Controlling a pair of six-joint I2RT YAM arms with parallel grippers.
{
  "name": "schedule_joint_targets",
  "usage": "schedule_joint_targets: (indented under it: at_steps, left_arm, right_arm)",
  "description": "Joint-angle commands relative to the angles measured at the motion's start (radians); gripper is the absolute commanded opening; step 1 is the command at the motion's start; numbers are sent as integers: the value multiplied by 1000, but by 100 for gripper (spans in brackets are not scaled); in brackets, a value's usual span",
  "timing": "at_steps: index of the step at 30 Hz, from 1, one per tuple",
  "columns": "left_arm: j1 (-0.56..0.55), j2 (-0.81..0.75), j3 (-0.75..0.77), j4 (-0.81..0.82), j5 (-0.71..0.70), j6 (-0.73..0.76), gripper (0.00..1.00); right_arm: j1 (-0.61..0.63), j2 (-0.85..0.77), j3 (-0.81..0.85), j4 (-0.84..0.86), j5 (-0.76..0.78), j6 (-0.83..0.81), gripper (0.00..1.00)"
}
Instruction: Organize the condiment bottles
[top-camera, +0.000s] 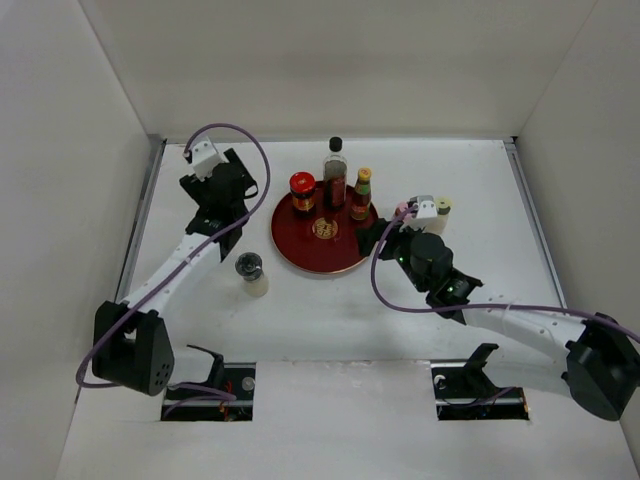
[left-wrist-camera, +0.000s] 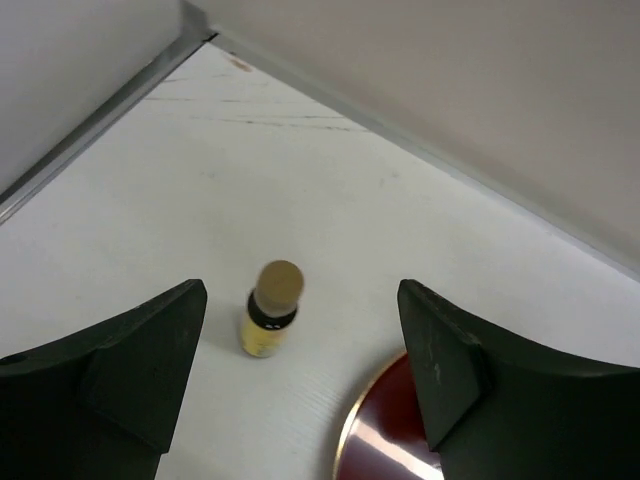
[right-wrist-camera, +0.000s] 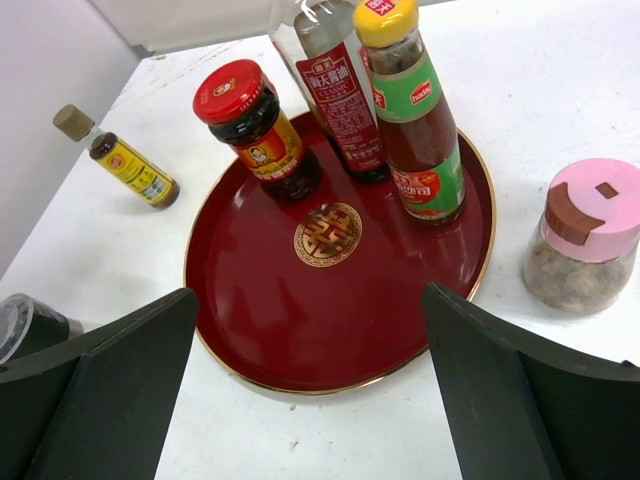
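Note:
The round dark-red tray (top-camera: 322, 255) holds a red-lidded jar (top-camera: 302, 190), a tall clear black-capped bottle (top-camera: 335, 170) and a yellow-capped sauce bottle (top-camera: 361, 193). A grey-capped shaker (top-camera: 250, 272) stands left of the tray. Pink-capped (top-camera: 402, 209) and cream (top-camera: 441, 207) shakers stand to its right. A small yellow bottle with a tan cap (left-wrist-camera: 270, 320) stands on the table ahead of my open left gripper (left-wrist-camera: 305, 310), apart from both fingers. My open, empty right gripper (right-wrist-camera: 310, 300) hovers at the tray's right edge. The pink-capped shaker (right-wrist-camera: 585, 235) is to its right.
White walls enclose the table on the left, back and right. The metal strip at the back-left corner (left-wrist-camera: 120, 95) lies beyond the small bottle. The tray's front half (right-wrist-camera: 300, 330) is bare. The left gripper body (top-camera: 228, 185) hides the small bottle from above.

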Motion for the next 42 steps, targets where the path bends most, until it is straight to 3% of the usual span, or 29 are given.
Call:
schedule_joint_targets:
  at_steps: [1,16,18,27,36,42]
  left_arm:
    - [41,53,4,-11,49,-27,74]
    - [125,302,158,-1,91,-4,52]
    - [128,307,149,-1,101,-7,48]
    - [142,325,120,22,118,-12,48]
    - [142,334,120,22,149,-15,23]
    - [138,209,97,29,146,-10,20]
  right_arm:
    - [-2,12,-1,72,-20,10,100]
    - [0,9,-5,73,-26,10,100]
    - [0,13,-4,73,-26,10,100]
    - [0,20,-2,73,-26,10,100]
    - [0,18,-5,73,-26,12,100]
    - [0,26,-2,73,-26,15,100]
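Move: The small yellow-label bottle stands roughly 6 cm ahead of the left hand and 3 cm to its left, its middle about 15 cm below. The red-lid jar is about 7 cm ahead and 15 cm to the right, the red plate's centre 2 cm ahead and 21 cm to the right; the black-lid shaker is some 13 cm back and 5 cm right. From the right hand the bottle lies about 16 cm ahead and 36 cm left. The left fingers end up pinching the small bottle's brown cap, one pad on either side. To get there the hand sinks about 10 cm while reaching some 5 cm forward and slightly left, quickly at first and then easing in, the fingers tipping down by roughly 15 degrees and narrowing from wide open onto the cap. ##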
